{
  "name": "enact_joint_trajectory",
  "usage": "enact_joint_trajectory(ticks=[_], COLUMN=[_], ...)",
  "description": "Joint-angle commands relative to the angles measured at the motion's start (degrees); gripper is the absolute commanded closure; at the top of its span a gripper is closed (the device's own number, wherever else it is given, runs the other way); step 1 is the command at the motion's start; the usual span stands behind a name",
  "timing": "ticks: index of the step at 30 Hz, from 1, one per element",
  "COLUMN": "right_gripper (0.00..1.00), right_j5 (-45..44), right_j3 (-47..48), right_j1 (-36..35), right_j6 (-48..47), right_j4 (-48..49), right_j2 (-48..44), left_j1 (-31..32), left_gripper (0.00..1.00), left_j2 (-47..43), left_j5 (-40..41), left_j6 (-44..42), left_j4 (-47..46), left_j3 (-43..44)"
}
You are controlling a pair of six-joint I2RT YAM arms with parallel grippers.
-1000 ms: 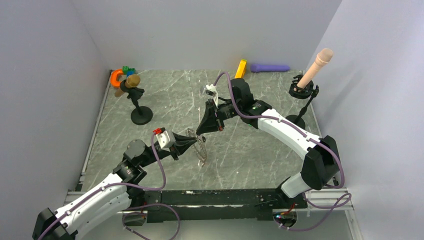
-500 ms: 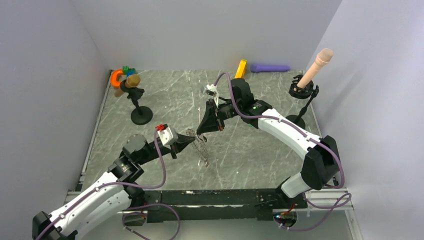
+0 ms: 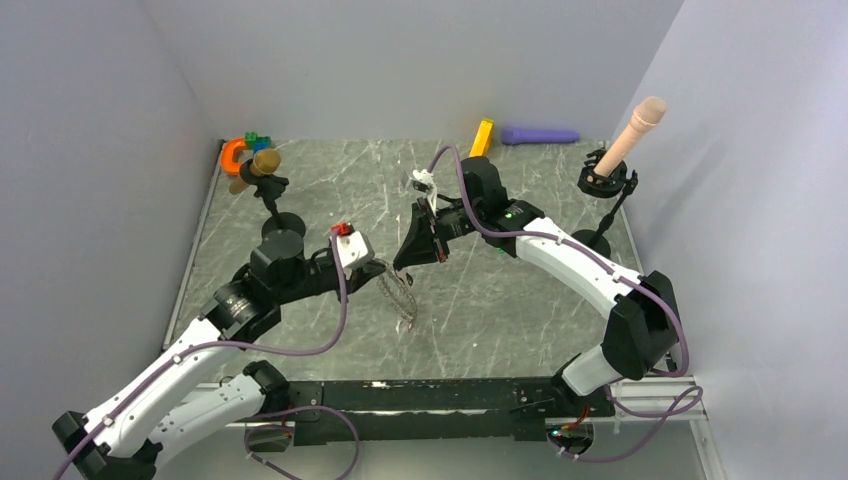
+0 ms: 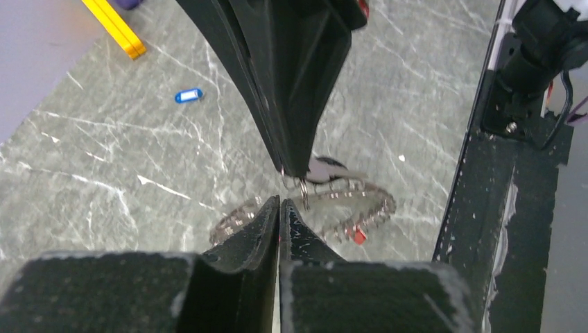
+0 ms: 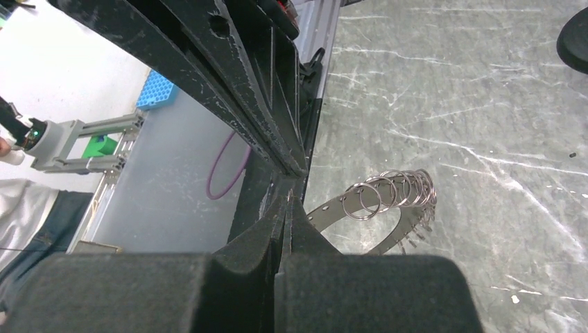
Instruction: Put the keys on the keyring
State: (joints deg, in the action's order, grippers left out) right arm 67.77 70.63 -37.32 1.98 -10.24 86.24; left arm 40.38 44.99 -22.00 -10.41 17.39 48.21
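The keyring is a toothed metal band that hangs off the table from my right gripper, which is shut on its top edge. The band carries several wire rings. A red key dangles from the loop, and a grey black-rimmed key sits right at the right fingertips. My left gripper is shut, its tips meeting the band just below the right tips; I cannot see whether they pinch it. A blue key lies alone on the table. No green key shows.
A yellow block and a purple bar lie by the back wall. An orange horseshoe piece and a black stand are at back left. A second stand with a beige cylinder is at back right.
My left gripper has closed beside the keyring, and the left arm's elbow has lifted and swung toward the back left. The right arm and the hanging keyring have stayed in place.
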Motion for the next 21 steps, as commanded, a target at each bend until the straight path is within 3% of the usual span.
enact_joint_trajectory(ticks=[1, 4, 9, 21], right_gripper=[1.0, 1.0, 1.0, 1.0], right_j5=[0.9, 0.9, 1.1, 1.3], right_j3=[0.4, 0.5, 0.4, 0.3], right_j1=[0.0, 0.0, 0.0, 0.0], right_j6=[0.6, 0.6, 0.8, 0.6], right_j4=[2.1, 2.1, 2.4, 2.3], right_j2=[-1.9, -1.9, -1.9, -1.8], left_j1=[0.3, 0.2, 0.3, 0.3], left_gripper=[0.79, 0.7, 0.67, 0.69], left_j2=[-4.9, -9.8, -13.6, -9.9], left_j5=[-0.1, -0.9, -1.9, -0.1], left_j6=[-0.9, 1.3, 5.0, 5.9], left_j4=[0.6, -7.9, -21.4, -27.7], left_j3=[-3.5, -10.8, -18.9, -20.1])
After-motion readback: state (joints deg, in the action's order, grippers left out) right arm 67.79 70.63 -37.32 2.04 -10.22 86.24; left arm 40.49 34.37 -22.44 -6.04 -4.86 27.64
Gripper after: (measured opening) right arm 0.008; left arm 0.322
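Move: The small ring at the right fingertips is about 2 cm to the left hand's right, level with it both in height and forward. From the left hand, the keyring's big loop hangs some 3 cm to the right and 6 cm below, neither ahead nor back, and the dark-headed key lies about 4 cm right, 2 cm back and 2 cm lower. For the right hand, which keeps hold, the small ring is about 1 cm to its left, otherwise level and straight across. The left hand opens its shut fingers about a third of the way as it backs down from the right fingertips, dropping some 4.5 cm while drawing back about 2 cm and slightly left. It then turns round and eases up and forward by a little over 1 cm each and slightly right, its fingers tipping up about 10 degrees, so that the parted tips end just short of and below the small ring, while the right hand stays still, fingers shut on the keyring. ##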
